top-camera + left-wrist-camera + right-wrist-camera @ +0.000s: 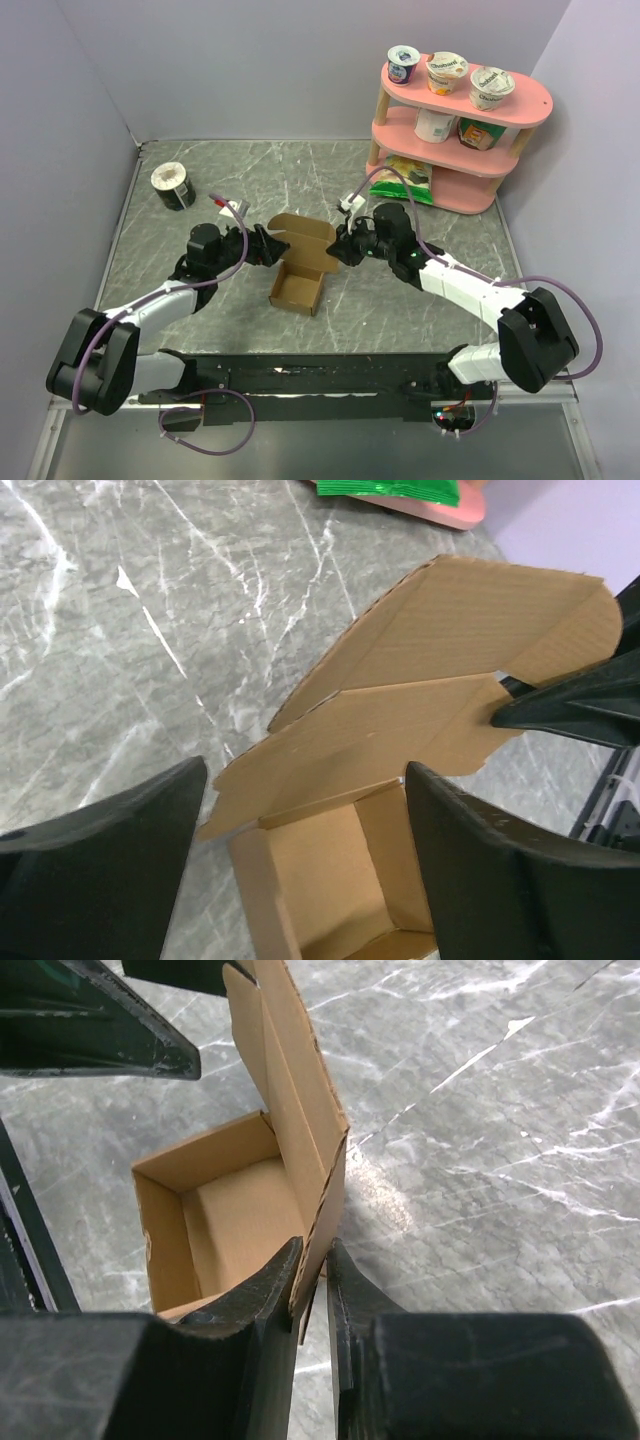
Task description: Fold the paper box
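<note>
The paper box is a small brown cardboard cuboid on the marble table, its top open and its lid flap standing up at the far side. My right gripper is shut on the raised flap's right edge, pinching the cardboard above the box's walls. One right finger shows at the flap's right edge in the left wrist view. My left gripper is open, its fingers spread near the flap's left edge without touching it. From above, the left gripper sits just left of the flap.
A pink three-tier shelf with yogurt cups stands at the back right, a green packet at its foot. A round black-and-white tub sits at the back left. Walls enclose the table.
</note>
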`<state>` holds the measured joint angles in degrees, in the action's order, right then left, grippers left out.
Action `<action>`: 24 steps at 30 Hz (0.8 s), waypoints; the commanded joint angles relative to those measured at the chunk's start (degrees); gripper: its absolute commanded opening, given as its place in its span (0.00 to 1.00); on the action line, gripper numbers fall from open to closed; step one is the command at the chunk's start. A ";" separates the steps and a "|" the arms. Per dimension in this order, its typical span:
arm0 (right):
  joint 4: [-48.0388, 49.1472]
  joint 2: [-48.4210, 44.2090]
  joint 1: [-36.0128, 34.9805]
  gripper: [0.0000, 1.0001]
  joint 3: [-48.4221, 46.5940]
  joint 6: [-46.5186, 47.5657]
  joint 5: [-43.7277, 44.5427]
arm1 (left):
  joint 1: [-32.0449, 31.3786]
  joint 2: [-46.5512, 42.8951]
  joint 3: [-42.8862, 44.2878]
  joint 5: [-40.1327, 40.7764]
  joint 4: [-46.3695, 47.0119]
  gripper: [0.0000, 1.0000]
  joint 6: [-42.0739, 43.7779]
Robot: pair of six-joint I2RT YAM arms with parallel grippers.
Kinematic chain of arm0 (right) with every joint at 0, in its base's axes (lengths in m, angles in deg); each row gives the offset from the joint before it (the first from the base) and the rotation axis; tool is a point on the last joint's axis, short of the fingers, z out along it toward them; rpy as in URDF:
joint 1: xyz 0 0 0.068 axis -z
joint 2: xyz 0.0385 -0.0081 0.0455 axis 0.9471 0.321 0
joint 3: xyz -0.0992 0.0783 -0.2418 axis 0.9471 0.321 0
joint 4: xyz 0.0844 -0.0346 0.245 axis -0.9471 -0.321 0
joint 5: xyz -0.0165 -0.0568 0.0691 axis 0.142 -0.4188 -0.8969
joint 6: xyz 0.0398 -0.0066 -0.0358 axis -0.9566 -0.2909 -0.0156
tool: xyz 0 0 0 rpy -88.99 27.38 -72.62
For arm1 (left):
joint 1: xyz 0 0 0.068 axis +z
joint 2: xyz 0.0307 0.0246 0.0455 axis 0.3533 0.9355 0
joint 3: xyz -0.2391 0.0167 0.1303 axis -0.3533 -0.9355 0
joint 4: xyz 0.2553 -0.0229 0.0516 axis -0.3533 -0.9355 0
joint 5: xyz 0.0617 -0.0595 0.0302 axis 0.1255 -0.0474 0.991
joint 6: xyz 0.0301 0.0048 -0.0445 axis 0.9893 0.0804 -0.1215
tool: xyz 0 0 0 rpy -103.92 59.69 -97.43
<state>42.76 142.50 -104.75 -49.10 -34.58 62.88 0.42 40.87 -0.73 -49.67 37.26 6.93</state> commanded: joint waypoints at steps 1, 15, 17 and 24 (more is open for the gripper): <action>0.00 0.63 1.13 0.23 -2.97 1.36 -3.46 | 0.06 0.56 0.18 1.15 1.98 0.80 2.46; -2.63 0.72 1.39 0.32 -3.50 -3.37 3.46 | -3.54 1.35 0.52 6.33 -0.91 0.31 3.78; -4.21 -0.06 1.22 0.39 -3.68 -4.78 5.93 | -4.77 1.26 1.49 9.93 -2.58 0.30 4.66; -8.35 -4.46 0.52 0.59 -1.05 -7.51 11.21 | -10.57 1.00 2.90 17.67 -5.40 0.27 6.59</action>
<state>35.87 142.57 -103.77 -49.88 -39.80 70.13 -7.54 41.90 -0.77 -37.32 32.97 11.19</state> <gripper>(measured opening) 0.564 0.274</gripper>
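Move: Almost between the left hand's open fingertips stands the raised lid's left side flap, about 1 cm to the right and 2 cm below; the lid's outer flap is some 5 cm ahead, 3 cm right. The tray's middle is roughly 7 cm back, 4 cm right and 10 cm down. Already in the right hand's pinch is the lid's right side flap; from there the tray lies about 6 cm back, 8 cm left and 11 cm below. Sinking some 3 cm onto the left side flap, the left hand shuts its wide-open fingers on that flap and drifts about 1 cm right late on, rolling slightly left side up. The right hand lowers about 2 cm still pinching, then opens to roughly half and goes some 2 cm right, turning about 10 degrees clockwise, its grip on the right flap released. ##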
